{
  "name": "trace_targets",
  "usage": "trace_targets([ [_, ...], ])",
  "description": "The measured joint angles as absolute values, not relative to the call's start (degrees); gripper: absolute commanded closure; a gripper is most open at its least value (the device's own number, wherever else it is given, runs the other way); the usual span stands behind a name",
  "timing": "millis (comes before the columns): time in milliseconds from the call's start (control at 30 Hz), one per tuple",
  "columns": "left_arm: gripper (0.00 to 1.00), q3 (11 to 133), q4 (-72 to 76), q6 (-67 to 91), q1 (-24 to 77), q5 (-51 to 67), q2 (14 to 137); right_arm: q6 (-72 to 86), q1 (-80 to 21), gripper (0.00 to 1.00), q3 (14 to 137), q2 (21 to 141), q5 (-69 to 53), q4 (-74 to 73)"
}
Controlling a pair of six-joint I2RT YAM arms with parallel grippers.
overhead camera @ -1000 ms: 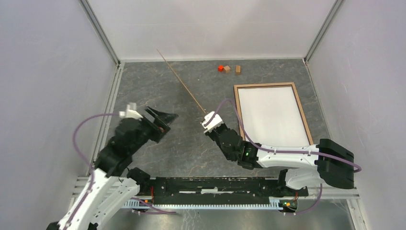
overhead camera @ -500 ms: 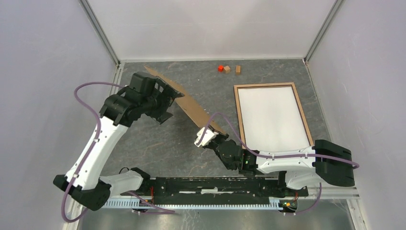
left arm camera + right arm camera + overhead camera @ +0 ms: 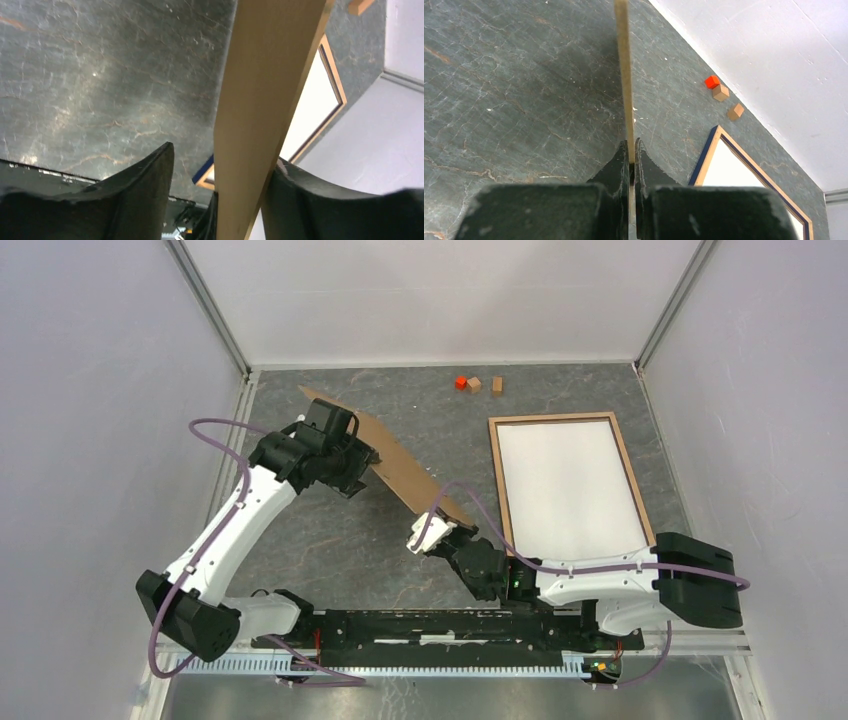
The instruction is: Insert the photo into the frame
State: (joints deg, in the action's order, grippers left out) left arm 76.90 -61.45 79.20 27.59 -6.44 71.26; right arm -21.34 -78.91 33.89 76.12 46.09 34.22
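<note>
The frame (image 3: 497,480) lies flat at the right of the table, light wood rails up, and a white sheet (image 3: 570,485) fills its opening. I cannot tell whether that sheet is the photo; no beach picture shows in any view. A plain brown backing board (image 3: 395,465) hangs tilted over the table's middle. My right gripper (image 3: 440,520) is shut on its near end, the board (image 3: 622,60) standing edge-on between the jaws (image 3: 630,142). My left gripper (image 3: 360,458) straddles its far part, open (image 3: 225,154). One finger (image 3: 295,185) touches the board (image 3: 265,75); the other stands apart.
A red cube (image 3: 461,382) and two small wooden cubes (image 3: 474,384) (image 3: 497,385) sit by the back wall. Grey walls close in on the left, back and right. The arms' mounting rail (image 3: 450,625) runs along the near edge.
My left arm has swung in from the left and put its jaws around the board, which are now narrowing. My right gripper has drawn back a little and tilted the board from edge-on to slanted.
</note>
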Motion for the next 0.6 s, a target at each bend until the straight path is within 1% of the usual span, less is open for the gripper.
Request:
trace_targets([
  [33, 0.5, 75.61, -60.4, 79.18, 27.46, -6.96, 71.35, -21.32, -79.13, 0.99, 33.76, 76.05, 46.26, 34.17],
  [67, 0.62, 74.19, -59.0, 79.13, 27.4, -7.38, 71.29, -21.32, -79.4, 0.95, 33.61, 76.01, 46.37, 34.17],
  [100, 0.7, 72.95, -57.47, 79.05, 27.35, -7.6, 71.13, -21.34, -79.83, 0.88, 33.36, 75.96, 46.44, 33.95],
  [167, 0.84, 70.7, -53.78, 78.76, 27.33, -7.77, 70.74, -21.37, -80.49, 0.66, 32.95, 75.92, 46.5, 33.47],
  [200, 0.87, 69.6, -52.18, 78.56, 27.33, -7.88, 70.48, -21.06, -80.88, 0.53, 32.75, 75.83, 46.65, 33.06],
  [233, 0.94, 68.4, -51.0, 77.91, 27.27, -8.29, 70.13, -20.36, -81.25, 0.38, 32.71, 75.61, 46.78, 32.27],
  [267, 0.98, 67.66, -50.33, 77.56, 27.2, -8.47, 69.82, -19.49, -81.56, 0.27, 32.71, 75.05, 46.98, 31.33],
  [300, 0.98, 66.87, -49.15, 76.82, 27.11, -8.6, 69.36, -18.11, -81.78, 0.2, 32.75, 74.22, 47.13, 29.87],
  [367, 0.98, 65.84, -47.27, 75.59, 26.92, -9.02, 68.03, -14.81, -82.08, 0.15, 33.74, 71.31, 47.24, 23.62],
  [467, 0.98, 63.72, -46.98, 72.93, 25.08, -9.78, 64.29, -9.43, -82.13, 0.1, 37.76, 65.56, 44.73, 12.21],
  [600, 0.98, 61.3, -47.53, 67.11, 22.02, -10.37, 57.91, -4.54, -82.15, 0.08, 43.11, 54.24, 39.42, 1.17],
])
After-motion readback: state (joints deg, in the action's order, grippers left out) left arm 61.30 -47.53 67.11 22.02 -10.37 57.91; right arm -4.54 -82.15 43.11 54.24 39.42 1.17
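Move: The brown board's middle lies some 7 cm ahead of the left hand, 5 cm to its right and 10 cm below; that hand's open fingers straddle its upper edge. From the right hand, still gripping its near end, the middle is about 13 cm ahead, 17 cm left and 5 cm lower. The frame lies roughly 20 cm ahead of the right hand, 34 cm to its right and 17 cm below. Left fingers pinch the board, carrying it 5 cm left; right fingers let go and rise about 8 cm. ##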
